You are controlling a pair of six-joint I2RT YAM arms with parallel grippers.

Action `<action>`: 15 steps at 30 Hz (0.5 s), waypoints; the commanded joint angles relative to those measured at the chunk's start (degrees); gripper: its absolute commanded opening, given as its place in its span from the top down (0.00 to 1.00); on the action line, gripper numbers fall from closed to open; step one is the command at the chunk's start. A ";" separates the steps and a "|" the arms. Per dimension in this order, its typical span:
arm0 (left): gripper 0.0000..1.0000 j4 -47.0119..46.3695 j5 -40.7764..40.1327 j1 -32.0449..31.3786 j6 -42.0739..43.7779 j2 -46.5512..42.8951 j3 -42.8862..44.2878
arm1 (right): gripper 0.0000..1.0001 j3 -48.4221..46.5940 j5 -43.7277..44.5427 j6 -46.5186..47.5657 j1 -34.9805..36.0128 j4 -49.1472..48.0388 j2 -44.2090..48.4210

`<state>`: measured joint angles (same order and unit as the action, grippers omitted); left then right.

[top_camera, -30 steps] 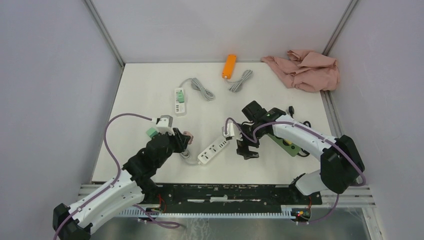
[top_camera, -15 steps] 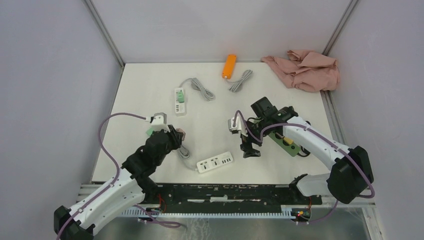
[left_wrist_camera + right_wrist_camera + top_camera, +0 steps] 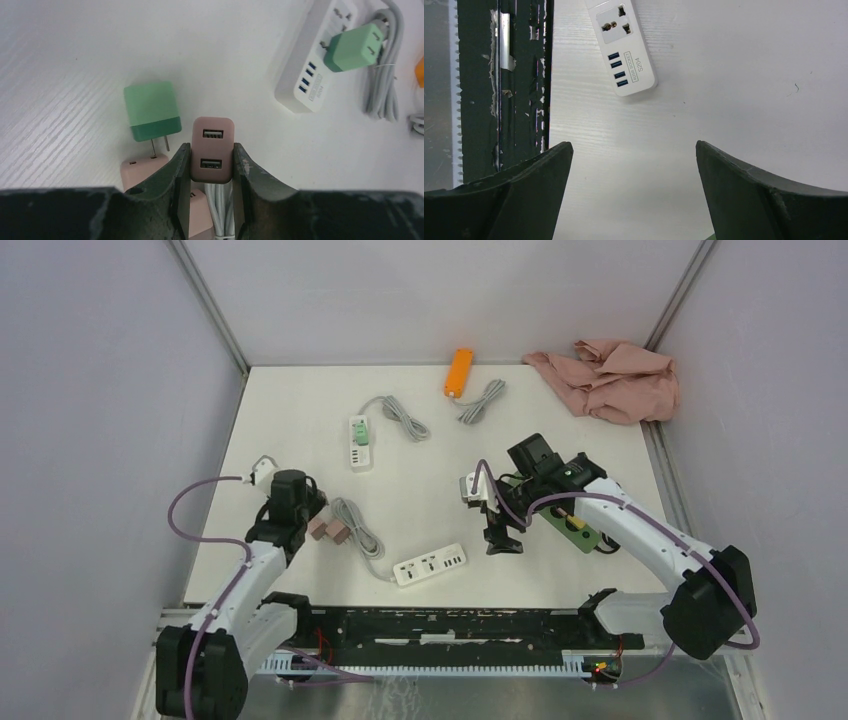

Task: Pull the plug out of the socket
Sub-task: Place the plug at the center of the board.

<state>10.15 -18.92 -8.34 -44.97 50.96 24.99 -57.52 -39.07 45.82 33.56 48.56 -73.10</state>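
Observation:
My left gripper (image 3: 212, 172) is shut on a pink plug (image 3: 212, 150) with two USB ports, held just above the table at the left (image 3: 320, 527). The plug is clear of the white socket strip (image 3: 430, 565), which lies flat near the front edge with its grey cable (image 3: 355, 525) running back under the left gripper. The strip's end shows empty sockets in the right wrist view (image 3: 626, 45). My right gripper (image 3: 502, 538) hangs open to the right of the strip, over bare table, with nothing between its fingers (image 3: 524, 195).
A loose green plug (image 3: 151, 111) and other pink plugs (image 3: 137, 170) lie under the left gripper. A second white strip (image 3: 359, 443) carries a green plug (image 3: 354, 47). An orange strip (image 3: 458, 371), a pink cloth (image 3: 610, 378) and a green strip (image 3: 572, 528) sit farther back and right.
The left arm has swung back to the left with the pink plug. The white strip came free and settled near the front edge. The right gripper rose slightly.

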 commanded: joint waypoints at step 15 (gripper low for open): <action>0.10 10.52 2.00 1.59 -7.88 -2.77 9.89 | 0.01 -2.43 -8.08 -5.07 -6.48 -1.56 4.59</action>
<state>21.39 -20.47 -6.85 -54.06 52.53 31.94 -57.52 -41.98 43.83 29.74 48.56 -71.44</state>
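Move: The left gripper already holds a pink plug. The bare spot for it is almost straight below, some 3 cm down and 1 cm left. Around it, on the table, the loose green plug is about 5 cm left and 1 ahead, one pink plug 5 cm back and 2 left, another 5 cm back and 4 right, the grey cord coil 8 cm right and 4 back. That spot is roughly 45 cm left and 7 ahead of the right hand, 8 below. Lower the left gripper about 2.5 cm with the pink plug still pinched, tipping the fingers slightly down, into the gap between the loose green plug and the two pink ones. At the bottom, open the fingers wide to let go, then lift them straight up about 4 cm, clear of the plug. ##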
